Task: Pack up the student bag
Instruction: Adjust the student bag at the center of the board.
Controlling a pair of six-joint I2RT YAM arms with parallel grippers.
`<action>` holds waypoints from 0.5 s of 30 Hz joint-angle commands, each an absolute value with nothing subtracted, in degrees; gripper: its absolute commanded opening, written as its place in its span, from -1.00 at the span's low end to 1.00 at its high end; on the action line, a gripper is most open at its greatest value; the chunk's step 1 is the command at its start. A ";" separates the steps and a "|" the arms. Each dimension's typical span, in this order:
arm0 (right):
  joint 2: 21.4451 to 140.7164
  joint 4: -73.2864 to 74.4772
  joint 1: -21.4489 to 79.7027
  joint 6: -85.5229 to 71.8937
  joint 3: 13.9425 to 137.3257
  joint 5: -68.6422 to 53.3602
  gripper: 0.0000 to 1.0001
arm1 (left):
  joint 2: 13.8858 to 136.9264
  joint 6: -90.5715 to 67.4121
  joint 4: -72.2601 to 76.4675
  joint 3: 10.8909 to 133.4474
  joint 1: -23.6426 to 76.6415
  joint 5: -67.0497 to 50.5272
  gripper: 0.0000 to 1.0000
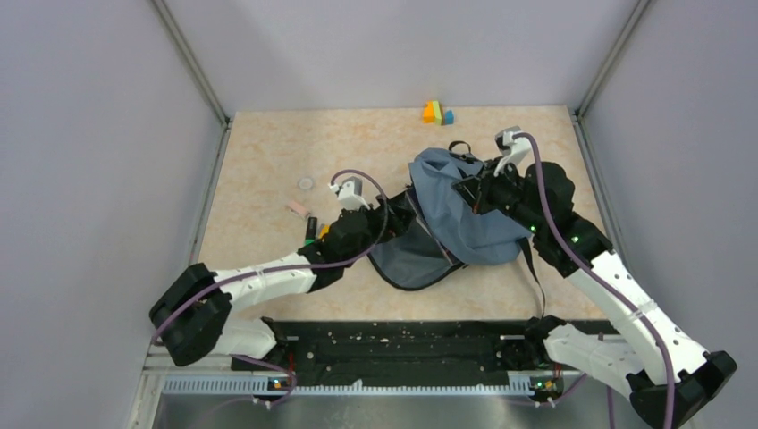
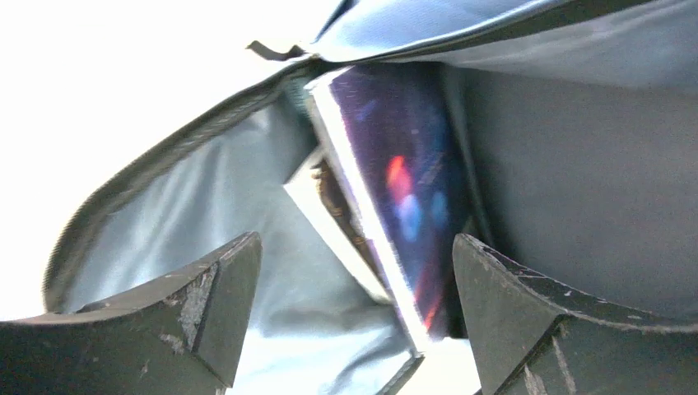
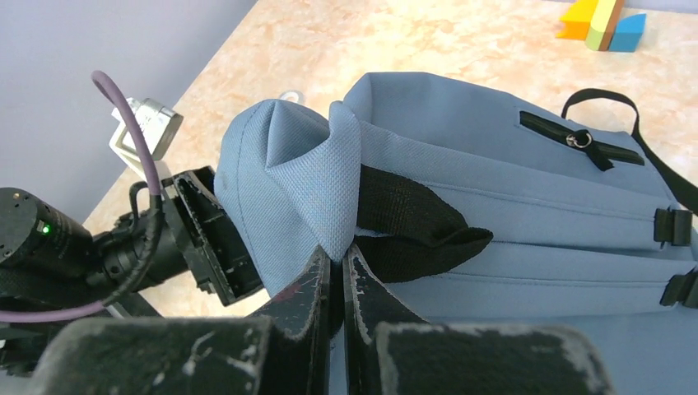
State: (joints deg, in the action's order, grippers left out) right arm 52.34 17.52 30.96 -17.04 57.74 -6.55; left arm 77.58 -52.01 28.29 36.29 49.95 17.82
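The student bag [image 1: 465, 214] is a grey-blue backpack with black straps, lying right of the table's middle with its mouth facing left. My right gripper [image 3: 336, 251] is shut on a fold of the bag's fabric [image 3: 329, 164] and holds the top flap up; from above it [image 1: 467, 192] sits over the bag. My left gripper [image 2: 355, 240] stands open at the bag's mouth [image 1: 393, 214], nothing between its fingers. Inside the bag leans a book with a dark purple cover [image 2: 403, 181], and a second book [image 2: 325, 193] lies behind it.
Coloured blocks [image 1: 437, 113] stand at the far edge of the table. A small round disc [image 1: 307, 183], a pink eraser [image 1: 298, 208] and a green pen [image 1: 310, 230] lie left of the left arm. Grey walls enclose the table on three sides.
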 commanded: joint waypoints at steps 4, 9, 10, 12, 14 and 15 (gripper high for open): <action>49.80 13.70 30.60 -14.60 58.54 -1.21 -1.00 | 68.05 -50.46 7.27 33.05 46.27 14.97 0.87; 49.52 13.89 30.59 -14.74 58.22 -1.11 -1.00 | 64.46 -55.31 7.83 26.29 41.10 8.08 0.90; 49.50 13.82 30.61 -14.76 58.14 -1.14 -1.00 | 64.09 -56.02 8.72 24.89 40.37 7.55 0.90; 49.57 13.67 30.59 -14.92 58.01 -1.29 -1.00 | 63.90 -57.75 10.60 22.35 39.45 6.47 0.90; 49.67 13.59 30.59 -15.11 58.01 -1.58 -1.00 | 64.62 -58.71 14.20 20.18 38.96 4.50 0.83; 49.74 13.51 30.59 -15.12 57.94 -1.65 -1.00 | 65.24 -59.17 16.27 19.22 38.86 3.48 0.78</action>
State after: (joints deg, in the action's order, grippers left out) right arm 51.64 17.56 30.96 -16.08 57.60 -4.40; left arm 65.01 -55.92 9.89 22.52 39.55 8.71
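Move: My open left hand hangs over the mouth of the student bag. The black rim of its unfolded panel, at the left edge, is about 9 cm to my left, 2 cm back and 14 cm down. The packed books stand some 7 cm to my right, 2 cm ahead and 11 cm lower; the yellow block lies 18 cm left, 5 cm ahead and 15 cm down. From my right hand, which grips the bag's top, that rim is about 25 cm left, 1 cm ahead and 28 cm below. I bring my left hand out of the bag's mouth, away from the books, sweeping about 10 cm left and as much down, drawing back some 4 cm towards the panel's black rim at the left. On the way I tip the fingers about 20 degrees further down and keep them wide open, while my right hand all but stays in place, still pinching the blue cloth. ##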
